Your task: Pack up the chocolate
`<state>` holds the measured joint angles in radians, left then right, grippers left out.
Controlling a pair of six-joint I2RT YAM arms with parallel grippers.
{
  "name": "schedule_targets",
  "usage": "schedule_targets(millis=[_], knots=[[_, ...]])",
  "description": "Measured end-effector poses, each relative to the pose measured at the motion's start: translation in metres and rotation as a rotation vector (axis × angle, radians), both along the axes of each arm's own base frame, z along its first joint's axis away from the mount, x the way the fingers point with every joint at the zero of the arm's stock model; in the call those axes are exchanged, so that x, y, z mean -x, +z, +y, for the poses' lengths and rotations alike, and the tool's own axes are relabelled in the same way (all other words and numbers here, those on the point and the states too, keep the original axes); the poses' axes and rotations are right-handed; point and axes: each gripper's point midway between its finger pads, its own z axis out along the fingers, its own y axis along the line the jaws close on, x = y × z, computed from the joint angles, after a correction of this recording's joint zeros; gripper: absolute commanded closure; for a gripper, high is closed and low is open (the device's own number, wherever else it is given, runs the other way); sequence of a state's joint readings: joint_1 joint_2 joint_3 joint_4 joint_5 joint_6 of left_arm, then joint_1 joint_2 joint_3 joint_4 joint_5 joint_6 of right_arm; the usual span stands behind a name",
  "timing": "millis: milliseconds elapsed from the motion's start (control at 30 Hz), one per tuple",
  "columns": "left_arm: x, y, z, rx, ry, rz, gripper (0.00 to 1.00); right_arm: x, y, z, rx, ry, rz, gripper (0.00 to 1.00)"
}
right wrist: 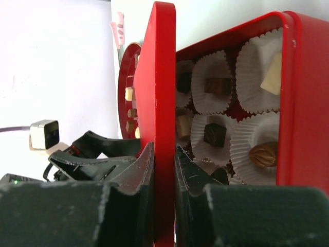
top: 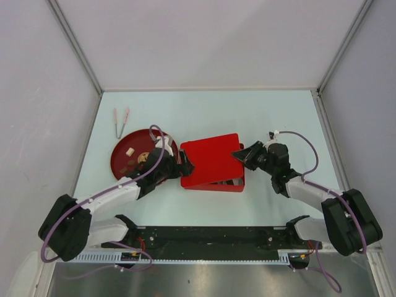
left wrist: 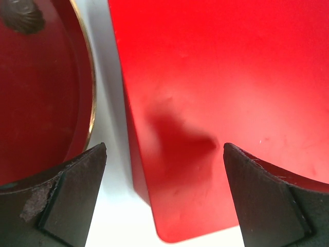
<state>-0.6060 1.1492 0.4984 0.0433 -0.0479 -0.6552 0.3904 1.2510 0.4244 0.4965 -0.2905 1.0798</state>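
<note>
The red box lid [top: 210, 159] lies tilted over the red box [top: 238, 183] in the middle of the table. My right gripper [top: 239, 154] is shut on the lid's right edge; in the right wrist view the lid [right wrist: 162, 92] stands edge-on between the fingers of the gripper [right wrist: 164, 149]. Behind it the box [right wrist: 303, 103] holds white paper cups with chocolate, some dark and some lighter [right wrist: 263, 154]. More chocolate [top: 130, 150] sits on the dark red plate [top: 124, 162]. My left gripper [top: 184, 167] stands open at the lid's left corner [left wrist: 205, 195], holding nothing.
Pink-handled tongs [top: 120, 121] lie behind the plate at the far left. The plate's gold rim [left wrist: 91, 87] is close to the box's left side. Grey walls enclose the table on three sides.
</note>
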Motion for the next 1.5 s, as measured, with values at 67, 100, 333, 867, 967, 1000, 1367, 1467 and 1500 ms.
schedule_targets(millis=[67,100,333,867,967,1000,1367,1467,1500], knots=[[-0.004,-0.002,-0.004,-0.003,-0.006,0.011,0.00,0.001,-0.002,-0.001,0.000,-0.004,0.000,0.91],[-0.006,-0.003,-0.006,-0.004,-0.008,0.015,0.00,0.001,-0.004,-0.002,0.000,-0.007,0.002,0.90],[-0.018,0.007,-0.024,0.029,-0.044,0.010,0.00,0.000,-0.006,-0.005,0.004,-0.020,-0.001,0.81],[-0.037,0.016,-0.041,0.033,-0.073,0.004,0.00,-0.006,-0.038,-0.032,0.187,-0.096,-0.003,0.41],[-0.039,0.017,-0.042,0.035,-0.077,0.001,0.00,-0.006,-0.033,-0.035,0.215,-0.099,-0.029,0.34],[-0.038,0.017,-0.042,0.034,-0.078,0.001,0.00,-0.007,-0.031,-0.037,0.234,-0.101,-0.037,0.32],[-0.032,0.013,-0.036,-0.003,-0.087,0.019,0.00,0.004,-0.020,-0.076,0.502,-0.123,-0.042,0.29],[-0.028,0.018,-0.032,-0.013,-0.090,0.014,0.00,0.017,-0.030,-0.078,0.536,-0.082,0.003,0.30],[-0.025,0.022,-0.031,-0.014,-0.092,0.008,0.00,0.021,-0.033,-0.078,0.541,-0.068,0.018,0.30]])
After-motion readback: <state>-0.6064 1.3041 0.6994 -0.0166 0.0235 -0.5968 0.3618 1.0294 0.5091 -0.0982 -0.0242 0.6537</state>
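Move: The red box, with its held lid slanting just over it, has its middle roughly 8 cm left of the right hand, 4 cm back and 6 cm below; the pinched lid's middle is 9 cm left, 3 cm back and 2 cm lower than that hand. From the open left hand the box's middle is about 9 cm right, level fore-and-aft and 4 cm below. The round tray lies some 15 cm left of the left hand and 3 cm ahead. The lid's raised right edge, still pinched at first, is let down onto the box as the right hand sinks about 4 cm and opens; that hand then withdraws to the right, some 8 cm in all, rising a little before easing back and down, and rolls its left side down about 30 degrees. Meanwhile the left hand, wide open, slides forward and right about 5 cm over the lid's left part, then eases back slightly. ##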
